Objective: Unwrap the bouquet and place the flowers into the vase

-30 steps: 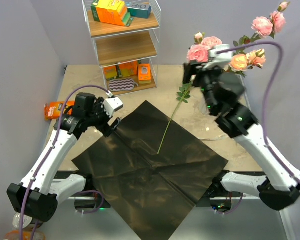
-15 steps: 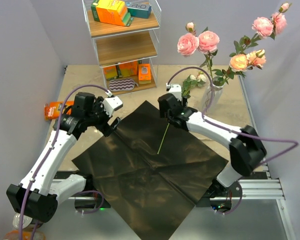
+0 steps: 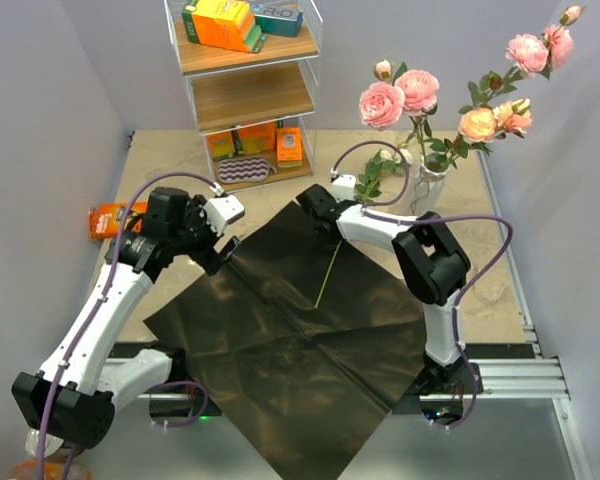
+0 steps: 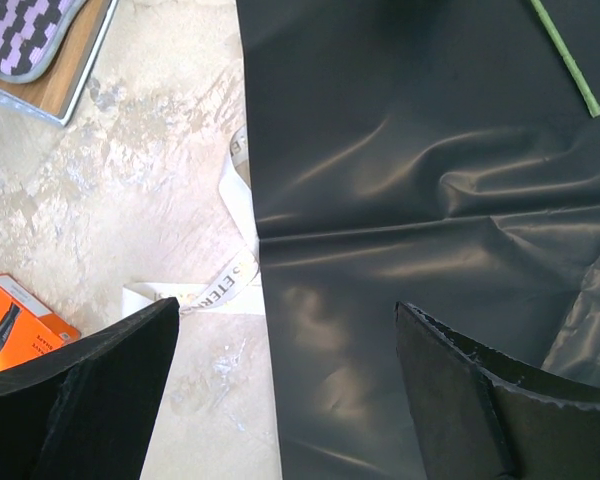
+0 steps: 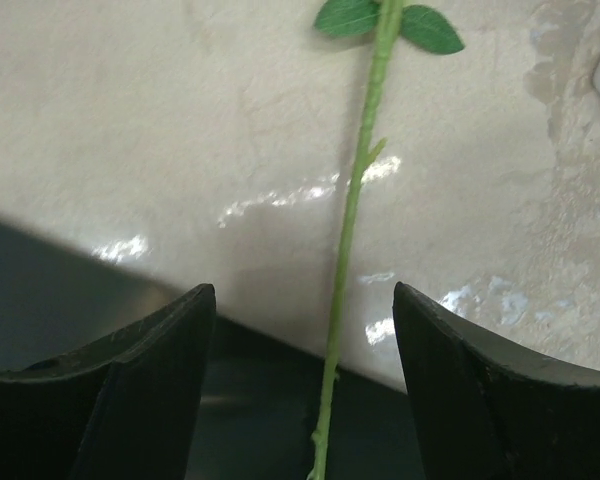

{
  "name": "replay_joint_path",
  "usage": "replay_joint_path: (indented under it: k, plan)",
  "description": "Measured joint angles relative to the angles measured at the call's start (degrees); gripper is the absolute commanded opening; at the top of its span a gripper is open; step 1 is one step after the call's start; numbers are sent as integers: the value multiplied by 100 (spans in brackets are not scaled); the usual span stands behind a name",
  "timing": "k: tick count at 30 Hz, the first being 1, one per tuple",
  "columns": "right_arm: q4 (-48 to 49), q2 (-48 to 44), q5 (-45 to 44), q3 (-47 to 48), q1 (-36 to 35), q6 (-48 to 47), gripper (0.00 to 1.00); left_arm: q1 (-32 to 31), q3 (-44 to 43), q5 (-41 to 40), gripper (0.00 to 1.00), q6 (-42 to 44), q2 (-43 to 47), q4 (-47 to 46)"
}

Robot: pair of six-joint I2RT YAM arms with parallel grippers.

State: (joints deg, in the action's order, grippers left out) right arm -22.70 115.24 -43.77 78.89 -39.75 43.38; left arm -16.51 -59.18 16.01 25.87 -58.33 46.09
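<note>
The black wrapping paper point(image 3: 300, 320) lies unfolded flat on the table. One loose flower point(image 3: 338, 250) rests with its thin green stem on the paper and its small cream head near the vase point(image 3: 428, 186). That whitish vase holds several pink and peach roses point(image 3: 417, 88). My right gripper point(image 3: 318, 208) hangs open over the paper's upper right edge. In the right wrist view the stem point(image 5: 348, 240) runs between the fingers point(image 5: 460, 370) untouched. My left gripper point(image 3: 225, 243) is open and empty over the paper's left edge point(image 4: 430, 200). The pale ribbon point(image 4: 235, 275) lies beside it.
A wire shelf rack point(image 3: 245, 95) with orange and green boxes stands at the back. An orange packet point(image 3: 108, 218) lies at the table's left side, also seen in the left wrist view as an orange packet point(image 4: 15, 315). Grey walls close in both sides.
My right arm swung down from beside the vase to the loose stem at the paper's edge, and its jaws shifted width slightly. The roses stay in the vase. The left arm has not moved.
</note>
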Motion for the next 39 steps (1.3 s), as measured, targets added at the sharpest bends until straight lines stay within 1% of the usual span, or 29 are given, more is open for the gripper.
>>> replay_joint_path:
  k: [4, 11, 14, 16, 19, 22, 23, 25, 26, 29, 33, 39]
  plan:
    - [-59, 173, 7, 173, 297, 190, 73, 0, 101, -55, 92, 33, 31, 11]
    - [7, 378, 221, 389, 697, 249, 73, 0, 192, -109, 92, 76, 24, 7]
    - [37, 562, 317, 503, 809, 251, 70, 0, 192, -116, 93, 79, -2, 0]
    - [90, 667, 334, 601, 855, 267, 67, 0, 192, -125, 92, 81, -31, -4]
    - [146, 782, 385, 752, 874, 275, 58, 0, 192, -133, 93, 92, -70, -13]
    - [214, 822, 450, 798, 876, 284, 43, 0, 192, -155, 92, 96, -87, -13]
    - [240, 822, 487, 798, 876, 293, 34, 0, 192, -162, 92, 101, -85, -13]
    - [317, 824, 595, 796, 876, 299, 24, 0, 192, -186, 93, 129, -85, -13]
    - [361, 824, 616, 778, 876, 286, 16, 0, 192, -195, 93, 136, -85, -13]
    - [608, 793, 638, 651, 876, 262, 0, 0, 192, -232, 92, 140, -85, -13]
    - [979, 599, 774, 291, 874, 201, 0, 0, 192, -275, 92, 149, -83, -13]
    - [1237, 269, 874, -236, 745, 153, 0, 0, 192, -284, 92, 181, -79, -13]
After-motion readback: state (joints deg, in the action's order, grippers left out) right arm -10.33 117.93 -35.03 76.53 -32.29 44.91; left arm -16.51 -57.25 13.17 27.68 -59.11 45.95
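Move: The right hand, open, is low over the edge of the black wrapping. The part of the last white rose's stem to be gripped, just short of its leaves, lies about 6 cm ahead, 2 cm to the right and 3 cm below; its blooms are some 18 cm ahead and 12 cm right. The vase stands roughly 8 cm ahead and 16 cm right. From the left hand, that stretch of stem is about 20 cm ahead, 25 cm right and 18 cm down. Forward and to the right, sinking about 2 cm, the right hand slides up along the white rose's stem towards its leaves. It eases back a little left while still reaching forward, about 6 cm in all, and its fingers shut on the stem below the leaves. With the stem pinched, it draws back some 2 cm, its left side having risen about 10 degrees. ##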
